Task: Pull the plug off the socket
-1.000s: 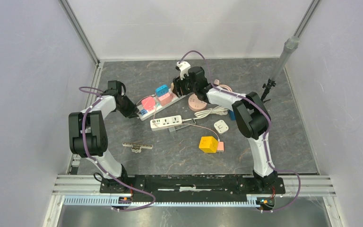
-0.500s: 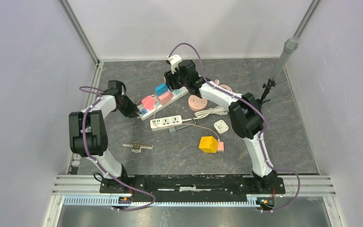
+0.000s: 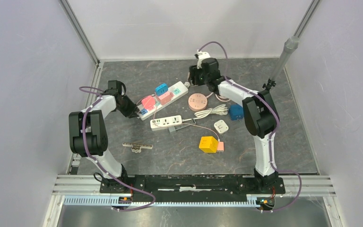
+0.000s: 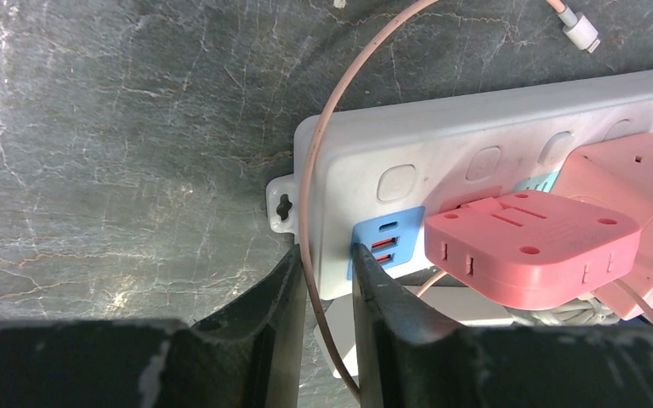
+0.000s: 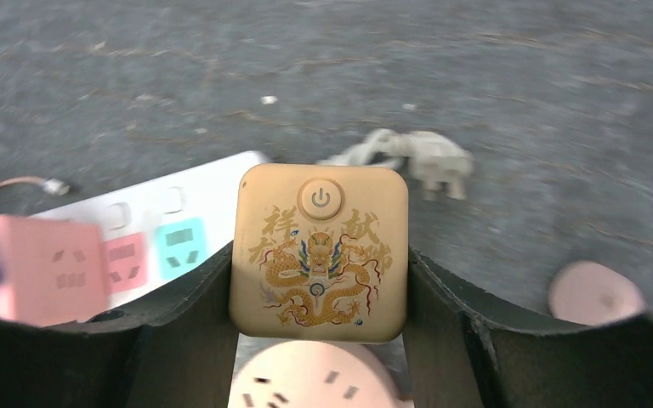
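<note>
The plug [image 5: 319,212] is a gold square block with a dragon print and a power button. My right gripper [image 5: 320,263] is shut on its two sides and holds it in the air, clear of the white power strip [image 5: 212,191]. From above, the right gripper [image 3: 194,78] hangs just right of the far end of the strip [image 3: 182,87]. My left gripper [image 4: 326,252] is shut on the strip's near end [image 4: 493,119], with a thin pink cable [image 4: 323,153] running between the fingers. Pink adapters [image 4: 527,246] and a blue one [image 3: 161,89] sit plugged into the strip.
A round pink socket [image 3: 198,101] lies under the right gripper. A second white strip [image 3: 166,122], a yellow cube [image 3: 208,144], a blue cube [image 3: 236,111], a small white adapter [image 3: 221,126] and a metal bar [image 3: 137,146] lie nearer the bases. A thin stand [image 3: 267,87] rises at the right.
The right gripper swung left over the strip's far end, then right and back, carrying the gold plug away from the strip. The left arm stayed put.
</note>
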Robot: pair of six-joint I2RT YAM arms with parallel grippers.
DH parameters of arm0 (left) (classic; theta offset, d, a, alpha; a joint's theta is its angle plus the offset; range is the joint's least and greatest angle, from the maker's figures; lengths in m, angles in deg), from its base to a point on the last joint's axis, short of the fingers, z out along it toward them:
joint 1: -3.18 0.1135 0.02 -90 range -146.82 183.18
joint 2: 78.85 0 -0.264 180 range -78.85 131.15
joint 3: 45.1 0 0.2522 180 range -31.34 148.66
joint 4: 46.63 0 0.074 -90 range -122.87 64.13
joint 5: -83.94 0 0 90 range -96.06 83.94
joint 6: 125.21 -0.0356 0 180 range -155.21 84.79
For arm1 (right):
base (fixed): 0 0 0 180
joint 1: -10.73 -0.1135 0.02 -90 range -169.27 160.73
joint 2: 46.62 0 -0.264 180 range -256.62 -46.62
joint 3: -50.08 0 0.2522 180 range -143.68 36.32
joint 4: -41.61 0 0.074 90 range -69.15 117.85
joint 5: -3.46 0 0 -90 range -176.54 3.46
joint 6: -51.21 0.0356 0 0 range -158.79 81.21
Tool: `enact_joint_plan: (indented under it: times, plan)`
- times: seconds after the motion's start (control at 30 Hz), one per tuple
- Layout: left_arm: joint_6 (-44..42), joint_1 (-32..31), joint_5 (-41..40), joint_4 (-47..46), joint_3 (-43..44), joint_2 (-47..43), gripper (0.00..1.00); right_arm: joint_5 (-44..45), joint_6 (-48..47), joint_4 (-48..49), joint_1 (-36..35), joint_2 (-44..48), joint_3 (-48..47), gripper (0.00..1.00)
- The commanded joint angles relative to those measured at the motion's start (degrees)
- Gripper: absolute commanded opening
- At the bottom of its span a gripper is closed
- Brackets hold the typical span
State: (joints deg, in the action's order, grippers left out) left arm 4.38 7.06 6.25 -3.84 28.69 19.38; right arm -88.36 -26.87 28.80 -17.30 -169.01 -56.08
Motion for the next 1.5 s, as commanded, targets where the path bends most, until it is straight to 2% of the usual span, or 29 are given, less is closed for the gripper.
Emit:
enact_joint_plan:
  times: [0.0,0.2,0.3,0.6,0.83,0.93,1.13,1.3,1.47]
  plan:
    - [-1.4,-0.6,-4.0,1.9,-2.9,3.3,0.33,2.6,5.5,4.7,2.6,4.3,3.8,0.0]
    - [-1.5,-0.5,-4.0,1.9,-2.8,3.0,0.42,2.0,7.2,4.6,4.4,4.0,6.3,0.07]
    - [-1.6,-0.6,-4.1,1.9,-2.8,3.0,0.46,2.1,8.6,6.6,4.9,4.7,9.2,0.16]
    - [-2.0,-0.6,-4.5,2.0,-2.6,2.4,0.65,6.2,8.8,5.0,5.0,5.3,9.3,0.54]
    - [-1.7,-0.6,-3.4,2.0,-2.0,0.8,0.67,8.1,7.1,5.1,5.0,7.6,8.8,0.79]
    - [-1.7,-0.6,-3.1,2.1,-1.1,-0.4,0.68,8.6,5.9,5.0,5.0,8.5,8.3,0.86]
    - [-1.9,-0.5,-4.3,4.7,2.1,-2.0,0.69,5.5,4.9,6.6,5.0,10.7,8.5,0.9]
    - [-1.2,-0.6,-4.7,5.0,2.2,-4.4,0.7,-3.0,4.9,16.7,4.5,14.4,14.2,0.91]
    - [-0.8,-0.5,-5.9,5.7,3.0,-5.9,0.72,-10.0,1.3,21.5,1.0,15.0,14.0,0.94]
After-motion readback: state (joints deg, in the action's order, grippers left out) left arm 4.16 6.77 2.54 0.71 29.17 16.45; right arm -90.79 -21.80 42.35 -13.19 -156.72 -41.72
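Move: The tan plug is already in my right hand, and the bare table spot where I'll stand it is about 7 cm to the right, level ahead and 5 cm below. The pink disc socket lies 7 cm back and 2 cm right, the strip's right end 4 cm left and 1 cm back, both about 7 cm down. My left fingers already straddle the strip's left end, about 1 cm ahead and right; the red plug is 5 cm right and 4 cm ahead. I swing my right hand about 6 cm to the right, away from the strip, lower it some 5 cm and turn it roughly 15 degrees clockwise, then open to let the tan plug go. From there I rise about 10 cm, drifting back left. Meanwhile my left fingers spread wide at the strip's end, and that hand eases slightly back and up. ##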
